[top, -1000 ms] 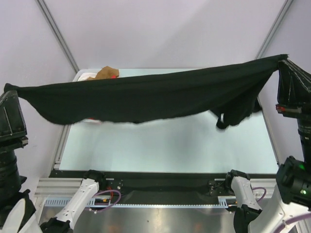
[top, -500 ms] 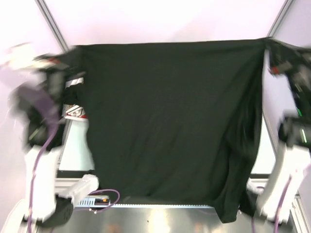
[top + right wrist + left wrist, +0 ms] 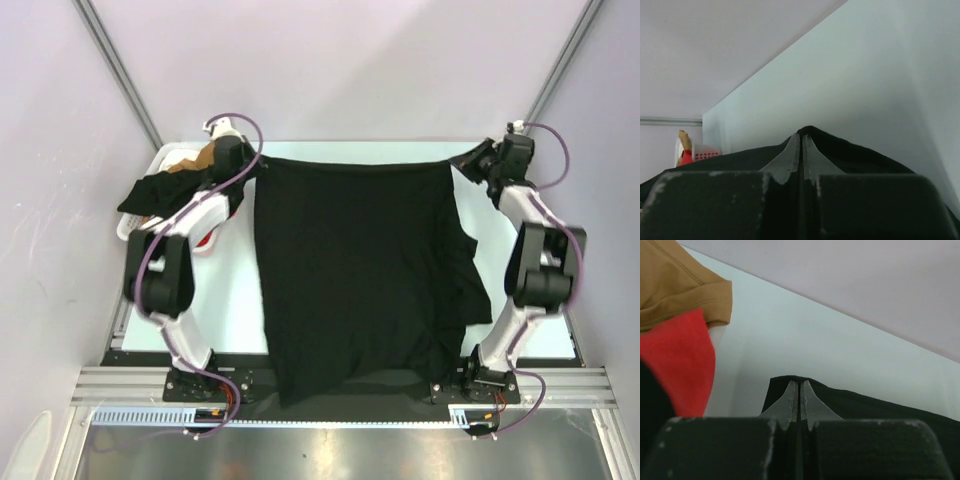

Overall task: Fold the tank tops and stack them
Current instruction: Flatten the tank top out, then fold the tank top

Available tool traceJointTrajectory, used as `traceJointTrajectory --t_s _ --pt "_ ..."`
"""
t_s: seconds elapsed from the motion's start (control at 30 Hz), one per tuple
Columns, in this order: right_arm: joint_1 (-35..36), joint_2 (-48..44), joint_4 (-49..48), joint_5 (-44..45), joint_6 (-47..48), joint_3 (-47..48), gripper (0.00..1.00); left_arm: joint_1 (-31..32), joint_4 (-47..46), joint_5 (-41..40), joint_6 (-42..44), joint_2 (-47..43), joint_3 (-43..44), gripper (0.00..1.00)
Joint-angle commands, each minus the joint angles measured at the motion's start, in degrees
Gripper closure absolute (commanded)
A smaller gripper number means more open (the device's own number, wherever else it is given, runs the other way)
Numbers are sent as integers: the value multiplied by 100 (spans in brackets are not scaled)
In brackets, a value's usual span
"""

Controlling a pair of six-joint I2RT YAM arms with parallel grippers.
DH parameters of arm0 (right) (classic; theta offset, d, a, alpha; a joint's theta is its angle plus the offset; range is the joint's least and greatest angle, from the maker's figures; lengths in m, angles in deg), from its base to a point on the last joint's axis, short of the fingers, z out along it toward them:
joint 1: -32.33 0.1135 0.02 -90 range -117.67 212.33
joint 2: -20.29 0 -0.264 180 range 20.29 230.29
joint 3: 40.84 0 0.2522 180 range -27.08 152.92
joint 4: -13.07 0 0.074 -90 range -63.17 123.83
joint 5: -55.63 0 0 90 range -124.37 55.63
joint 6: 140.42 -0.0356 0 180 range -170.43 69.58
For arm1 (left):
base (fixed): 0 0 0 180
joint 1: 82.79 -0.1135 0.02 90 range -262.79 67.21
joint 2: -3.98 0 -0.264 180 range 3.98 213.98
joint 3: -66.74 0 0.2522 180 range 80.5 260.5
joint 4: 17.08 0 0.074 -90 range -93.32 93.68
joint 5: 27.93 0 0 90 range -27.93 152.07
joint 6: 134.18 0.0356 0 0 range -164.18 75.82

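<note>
The large black tank top (image 3: 350,270) is held up by its far corners, spread over the middle of the table and still coming down, its near hem hanging over the front edge and its right side bunched in folds. My left gripper (image 3: 257,164) is shut on its far left corner, and my right gripper (image 3: 456,165) is shut on its far right corner. In the left wrist view the closed left gripper (image 3: 799,383) pinches black cloth (image 3: 865,402). The right wrist view shows the right gripper (image 3: 801,136) pinching the black cloth (image 3: 855,152) the same way. A red tank top (image 3: 207,240) (image 3: 680,360) sits in the basket at the left.
A white plastic basket (image 3: 172,151) stands at the table's far left corner, holding a brown garment (image 3: 205,155), another dark garment (image 3: 150,195) and the red one. Both arms are stretched out to the table's far edge. Metal frame posts (image 3: 115,70) rise behind.
The black tank top was held stretched in the air close to the camera. Both arms swung it forward and down, and it is still coming down over the table, with the grippers holding its far corners up.
</note>
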Motion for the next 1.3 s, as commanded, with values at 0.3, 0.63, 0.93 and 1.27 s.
traceJointTrajectory --t_s 0.3,0.63,0.93,1.27 --pt "35 3256 -910 321 -74 3493 100 -90 -88 -33 193 3019 3835 100" --pt "123 4411 -56 162 101 5502 100 -160 62 107 448 3618 4699 100" --pt "220 3102 -382 153 479 3385 100 -178 -333 55 379 3030 3330 100" --pt "317 1388 -1032 294 822 633 100 -248 -667 11 273 2159 1781 100"
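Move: Ahead of both closed grippers, which hold the tank top's outer edge, the bare far strip of table lies some 20 cm out and about 20 cm lower. The tank top's middle hangs behind, about 24 cm back and 24 cm right of the left hand, 26 cm to the right hand's left. From the left hand, the laundry bin is roughly 20 cm left and 2 cm ahead, its brown cloth about 13 cm left and 14 cm ahead. Sweeping forward together, both hands keep their pinch on the tank top's outer edge and carry it out some 16–18 cm over the far table, the right sinking steadily, the left dipping and rising again. Then they draw back, left about 7 cm, right about 12, while the left drops roughly 12 cm and its fingers, first tilted slightly up, tip down about 15 degrees. ##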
